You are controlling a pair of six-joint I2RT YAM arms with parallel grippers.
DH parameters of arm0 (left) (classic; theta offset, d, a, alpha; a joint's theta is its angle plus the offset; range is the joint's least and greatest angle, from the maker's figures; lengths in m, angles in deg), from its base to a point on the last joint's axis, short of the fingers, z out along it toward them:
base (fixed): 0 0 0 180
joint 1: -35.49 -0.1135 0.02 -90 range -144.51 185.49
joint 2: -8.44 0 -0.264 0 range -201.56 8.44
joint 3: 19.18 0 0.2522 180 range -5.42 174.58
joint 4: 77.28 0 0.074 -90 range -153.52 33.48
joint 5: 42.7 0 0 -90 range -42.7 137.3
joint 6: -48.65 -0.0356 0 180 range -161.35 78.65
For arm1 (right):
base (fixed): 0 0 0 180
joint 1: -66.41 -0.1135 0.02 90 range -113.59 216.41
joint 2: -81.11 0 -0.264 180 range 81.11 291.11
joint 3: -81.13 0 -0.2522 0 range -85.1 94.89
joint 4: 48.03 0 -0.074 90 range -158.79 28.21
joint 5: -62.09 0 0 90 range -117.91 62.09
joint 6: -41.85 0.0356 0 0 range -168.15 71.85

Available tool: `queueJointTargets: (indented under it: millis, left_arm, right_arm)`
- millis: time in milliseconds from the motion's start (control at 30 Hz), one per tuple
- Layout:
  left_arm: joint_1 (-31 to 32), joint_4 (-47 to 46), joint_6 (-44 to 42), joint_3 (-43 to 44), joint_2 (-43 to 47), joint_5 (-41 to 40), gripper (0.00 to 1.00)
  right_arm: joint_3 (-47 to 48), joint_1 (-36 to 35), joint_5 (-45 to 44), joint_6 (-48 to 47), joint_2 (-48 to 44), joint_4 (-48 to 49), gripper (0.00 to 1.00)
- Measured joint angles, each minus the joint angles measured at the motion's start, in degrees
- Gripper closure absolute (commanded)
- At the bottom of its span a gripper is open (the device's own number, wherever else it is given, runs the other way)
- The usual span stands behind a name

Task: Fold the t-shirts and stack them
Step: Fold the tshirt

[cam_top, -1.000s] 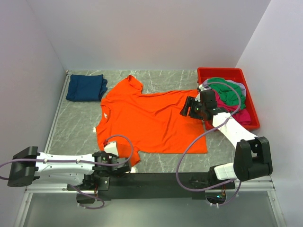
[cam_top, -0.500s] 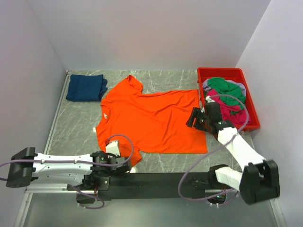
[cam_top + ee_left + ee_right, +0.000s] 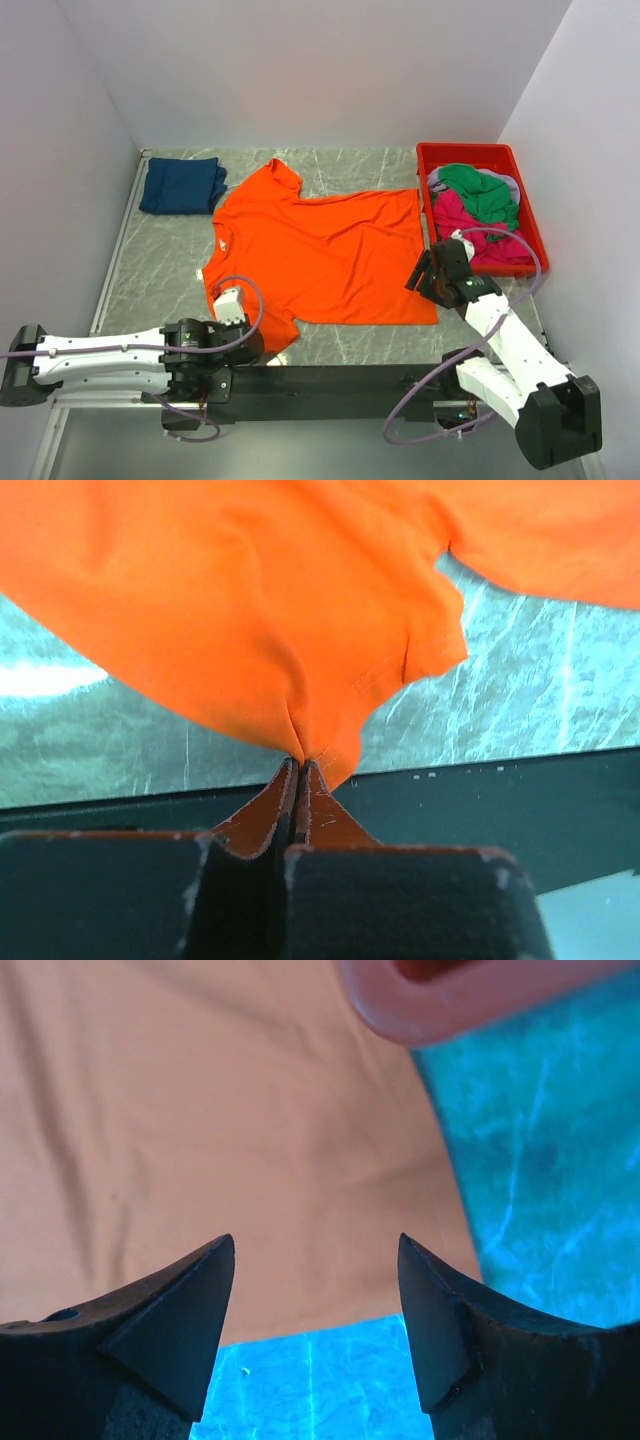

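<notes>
The bright orange t-shirt [image 3: 320, 250] lies spread on the grey marbled table. My left gripper [image 3: 262, 340] is shut on its near sleeve corner [image 3: 330, 710] at the front edge. My right gripper [image 3: 422, 272] is open and empty, hovering above the shirt's near right hem corner [image 3: 300, 1160]. A folded dark navy t-shirt [image 3: 182, 185] lies at the far left. Green [image 3: 475, 185], magenta pink [image 3: 480, 225] and grey [image 3: 510, 185] t-shirts are piled in the red bin [image 3: 530, 215].
The red plastic bin stands at the right, its rim [image 3: 460, 1000] showing in the right wrist view. White walls close the table on three sides. The black front rail [image 3: 340, 380] runs along the near edge.
My right arm has drawn back from the bin's near left corner toward the front, down along the shirt's right edge. My left arm has shifted left, still holding the sleeve.
</notes>
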Motion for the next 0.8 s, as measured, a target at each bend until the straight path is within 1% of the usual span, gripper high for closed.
queueJointTargets:
  millis: [200, 367, 533, 800]
  left_arm:
    - [0.0, -2.0, -2.0, 0.8, -1.0, -2.5, 1.0]
    - [0.0, -5.8, -3.9, 0.6, 0.7, -2.8, 1.0]
    - [0.0, -6.5, -5.2, 0.5, 3.0, -3.8, 0.99]
    - [0.0, -6.0, -6.8, 0.5, 4.2, -5.5, 0.99]
  right_arm:
    - [0.0, -0.8, -3.1, 5.1, 3.5, -3.1, 0.26]
    - [0.0, -1.4, -5.0, 7.4, 6.5, -5.6, 0.26]
    - [0.0, -1.6, -5.1, 9.8, 7.4, -7.9, 0.3]
    - [-0.3, -3.6, -6.1, 12.0, 11.6, -10.7, 0.32]
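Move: The orange t-shirt's near right hem corner lies about 7 cm back, 4 cm right and 6 cm below the open right hand; the red bin's middle is some 14 cm ahead, 13 cm right and roughly 2 cm below it. From the left hand, which already pinches the sleeve end, the shirt's armpit notch is about 7 cm ahead, 7 cm right and 5 cm below, and that hem corner some 36 cm right, 7 cm ahead. Back and down together, about 5 cm each way, the right hand sinks from beside the bin to the near right hem corner, tipping some 20 degrees so its fingers point more steeply down and turning slightly clockwise, fingers kept wide. The left hand keeps its pinch on the sleeve end, lifting it about 3 cm while easing forward and right. ##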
